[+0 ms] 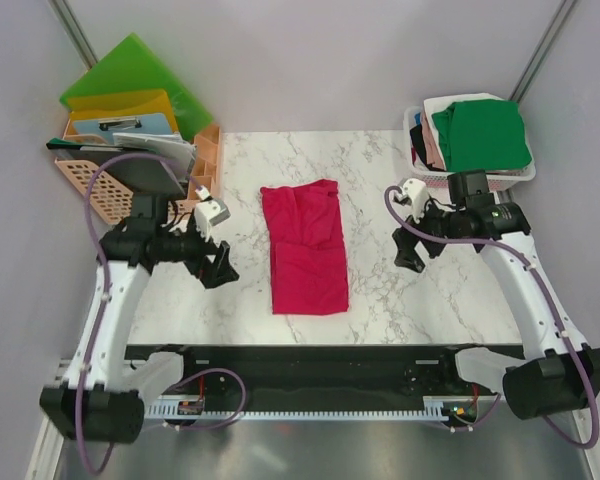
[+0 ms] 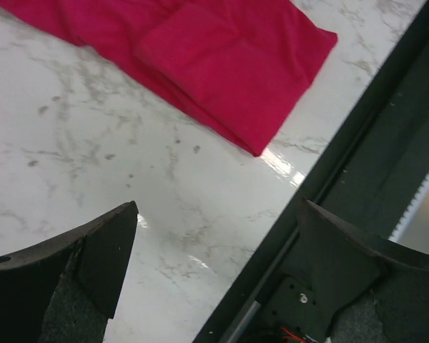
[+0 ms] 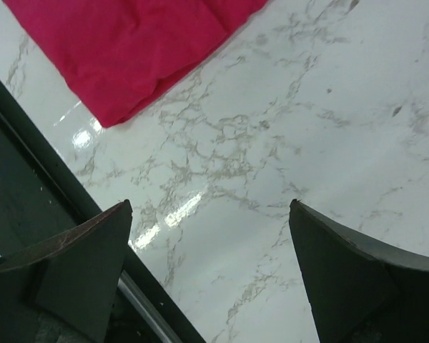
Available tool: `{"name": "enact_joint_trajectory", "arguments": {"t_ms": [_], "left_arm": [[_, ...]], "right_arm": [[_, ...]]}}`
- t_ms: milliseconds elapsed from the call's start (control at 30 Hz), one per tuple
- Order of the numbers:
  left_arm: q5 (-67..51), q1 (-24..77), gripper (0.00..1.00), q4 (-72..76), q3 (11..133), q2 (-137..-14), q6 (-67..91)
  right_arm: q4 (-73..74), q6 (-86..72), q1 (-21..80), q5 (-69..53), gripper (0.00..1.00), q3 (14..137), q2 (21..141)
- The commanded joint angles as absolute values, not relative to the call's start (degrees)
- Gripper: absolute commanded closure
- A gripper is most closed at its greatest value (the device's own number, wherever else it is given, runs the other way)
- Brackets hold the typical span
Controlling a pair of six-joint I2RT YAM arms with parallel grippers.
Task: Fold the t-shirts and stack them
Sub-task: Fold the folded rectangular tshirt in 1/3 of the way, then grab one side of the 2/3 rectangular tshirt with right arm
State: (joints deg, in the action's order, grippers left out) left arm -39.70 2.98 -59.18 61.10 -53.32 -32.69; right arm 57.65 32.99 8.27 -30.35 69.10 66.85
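A crimson-pink t-shirt [image 1: 305,248] lies folded into a long strip in the middle of the marble table; its near end shows in the left wrist view [image 2: 222,64] and in the right wrist view [image 3: 129,50]. My left gripper [image 1: 220,268] hovers left of the shirt, open and empty [image 2: 218,211]. On the other side of the shirt, my right gripper [image 1: 412,250] is open with nothing between its fingers [image 3: 211,207]. More t-shirts are piled in a white basket [image 1: 525,172] at the back right, a green one [image 1: 480,135] on top of white, beige-pink and black ones.
Green and yellow plastic folders [image 1: 130,85] and an orange rack of office items [image 1: 100,190] crowd the back left corner. The table's black front rail [image 1: 310,365] runs along the near edge and shows in both wrist views [image 2: 343,171] [image 3: 28,171].
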Motion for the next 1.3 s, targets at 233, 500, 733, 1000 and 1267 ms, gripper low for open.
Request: {"name": "enact_joint_trajectory", "arguments": {"t_ms": [233,500,733,1000,1267], "left_arm": [[-39.12,2.81,0.00,-42.90,56.07,-64.59,-26.11],[-21.73,2.20,0.00,-26.65,50.03,-64.53,-15.74],[-2.30,1.93,0.00,-16.17,44.56,-50.46,-17.66],[-0.62,0.70,0.00,-18.02,43.51,-48.34,-20.83],[-0.97,0.09,0.00,-17.14,43.42,-48.78,-20.83]], "right_arm": [[40.46,31.56,38.35,-3.63,0.02,55.29,60.12],[32.80,28.48,51.40,1.47,0.02,57.57,71.80],[21.19,27.96,63.62,13.27,0.02,56.16,81.89],[23.47,25.40,70.22,8.62,0.02,61.17,91.30],[21.71,24.26,71.63,6.07,0.02,58.54,94.39]]}}
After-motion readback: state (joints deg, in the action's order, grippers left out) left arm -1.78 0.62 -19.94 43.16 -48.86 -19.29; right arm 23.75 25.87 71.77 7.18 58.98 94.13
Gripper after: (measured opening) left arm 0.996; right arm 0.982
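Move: The near edge of the t-shirt, where the folded rectangle ends, lies about 23 cm to my right hand's left, some 9 cm back and roughly 20 cm below it. The table's front rim runs about 7 cm nearer to me than that edge. The laundry basket is some 26 cm ahead of my right hand and 16 cm to its right. From my left hand the t-shirt's near edge is about 16 cm to the right, 4 cm back and 21 cm below. I sweep my open right hand left about 23 cm, sinking some 15 cm and drawing back, turning it roughly 35 degrees counter-clockwise, until its fingers straddle the t-shirt's near edge from above. My left hand, also open, clears off forward and left past a dip, turning counter-clockwise towards the paper rack. ##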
